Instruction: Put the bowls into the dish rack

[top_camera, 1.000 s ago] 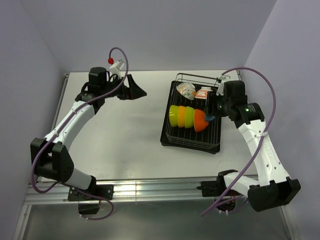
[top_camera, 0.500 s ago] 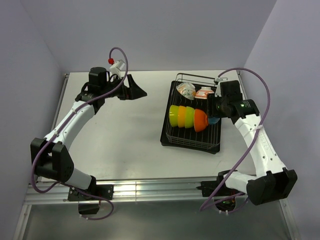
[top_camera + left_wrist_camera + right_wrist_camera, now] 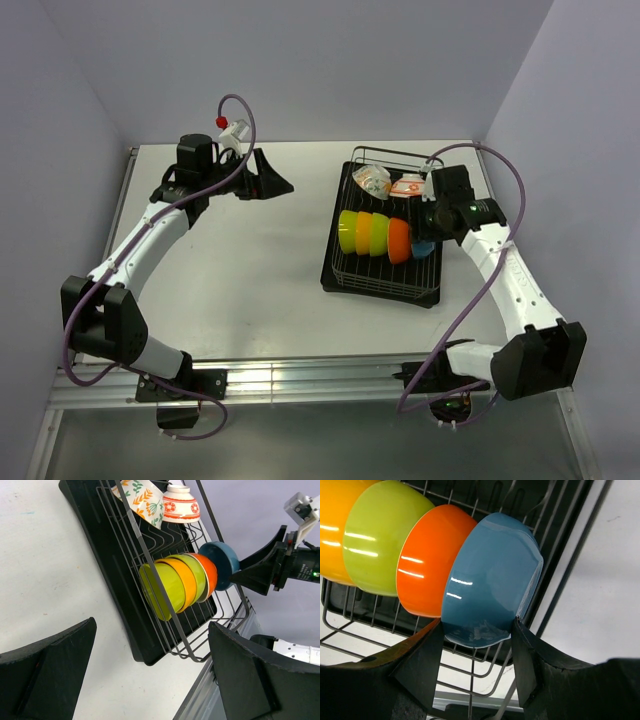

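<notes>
The black wire dish rack [image 3: 375, 275] stands right of the table's middle. A row of bowls stands on edge in it: lime green [image 3: 347, 231], orange [image 3: 362, 232], lime green [image 3: 378, 234] and salmon-red [image 3: 399, 240]. My right gripper [image 3: 428, 238] is shut on the blue bowl [image 3: 424, 249], holding it on edge against the salmon-red bowl [image 3: 427, 560]. In the right wrist view the fingers [image 3: 530, 660] clamp the blue bowl [image 3: 490, 580] at its rim and base. A cream-white bowl [image 3: 407, 185] and a patterned one [image 3: 372, 180] lie at the rack's back. My left gripper [image 3: 272, 182] hangs open over the table left of the rack, holding nothing.
White table [image 3: 250, 260] with a metal rail [image 3: 300, 378] along the near edge. Grey walls close in at the back and both sides. In the left wrist view the rack's tray [image 3: 100, 535] lies ahead of my left gripper [image 3: 152, 630].
My right gripper has carried the blue bowl leftwards and down into the rack until it sits beside the salmon-red bowl. The left arm has not moved.
</notes>
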Robot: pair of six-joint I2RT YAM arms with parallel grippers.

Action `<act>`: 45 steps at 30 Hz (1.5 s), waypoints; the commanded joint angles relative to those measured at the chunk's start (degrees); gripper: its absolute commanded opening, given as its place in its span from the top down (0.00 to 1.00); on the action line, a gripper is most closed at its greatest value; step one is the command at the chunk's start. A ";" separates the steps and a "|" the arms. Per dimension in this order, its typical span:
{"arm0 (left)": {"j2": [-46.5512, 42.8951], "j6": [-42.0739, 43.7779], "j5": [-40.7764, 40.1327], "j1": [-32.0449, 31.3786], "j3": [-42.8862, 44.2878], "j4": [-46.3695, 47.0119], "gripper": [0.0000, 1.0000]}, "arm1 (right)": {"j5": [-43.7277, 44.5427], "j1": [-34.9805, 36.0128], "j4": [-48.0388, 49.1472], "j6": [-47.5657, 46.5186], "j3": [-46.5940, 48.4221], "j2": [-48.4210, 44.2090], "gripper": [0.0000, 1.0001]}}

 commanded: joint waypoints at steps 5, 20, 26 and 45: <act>0.31 0.06 1.68 0.48 1.34 1.95 0.01 | -3.07 -0.29 2.80 -0.27 0.12 1.54 1.00; 0.66 0.32 1.85 0.65 1.51 1.17 0.00 | -3.07 -0.91 0.52 0.17 1.00 3.74 0.35; 0.66 1.47 2.38 1.26 2.39 -0.77 0.00 | -3.59 -1.08 -1.06 -0.18 2.76 3.22 0.11; -0.75 12.54 -4.38 13.91 8.28 -21.58 0.00 | -16.94 -1.87 1.39 -1.68 15.76 -1.01 0.00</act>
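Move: The right gripper still pinches the blue bowl across its near upper edge; the bowl's resting place in the dish rack is some 6 cm below the hand, about 3 cm ahead and 1 cm left. The red-orange bowl lies 6 cm left, 3 cm ahead and 6 cm below, the green one 10 cm left, 4 cm ahead, as low. From the left hand that resting place is roughly 36 cm right, 6 cm back and 14 cm lower. Ease the right gripper down about 2 cm, with a touch to the left, to set the blue bowl beside the red-orange one, then open the fingers wide and let go. Lift some 11 cm clear of the bowls, tipping the fingers up from steep towards level. Late on, swing the empty, open left gripper about 8 cm left, away from the rack, and slightly forward. ##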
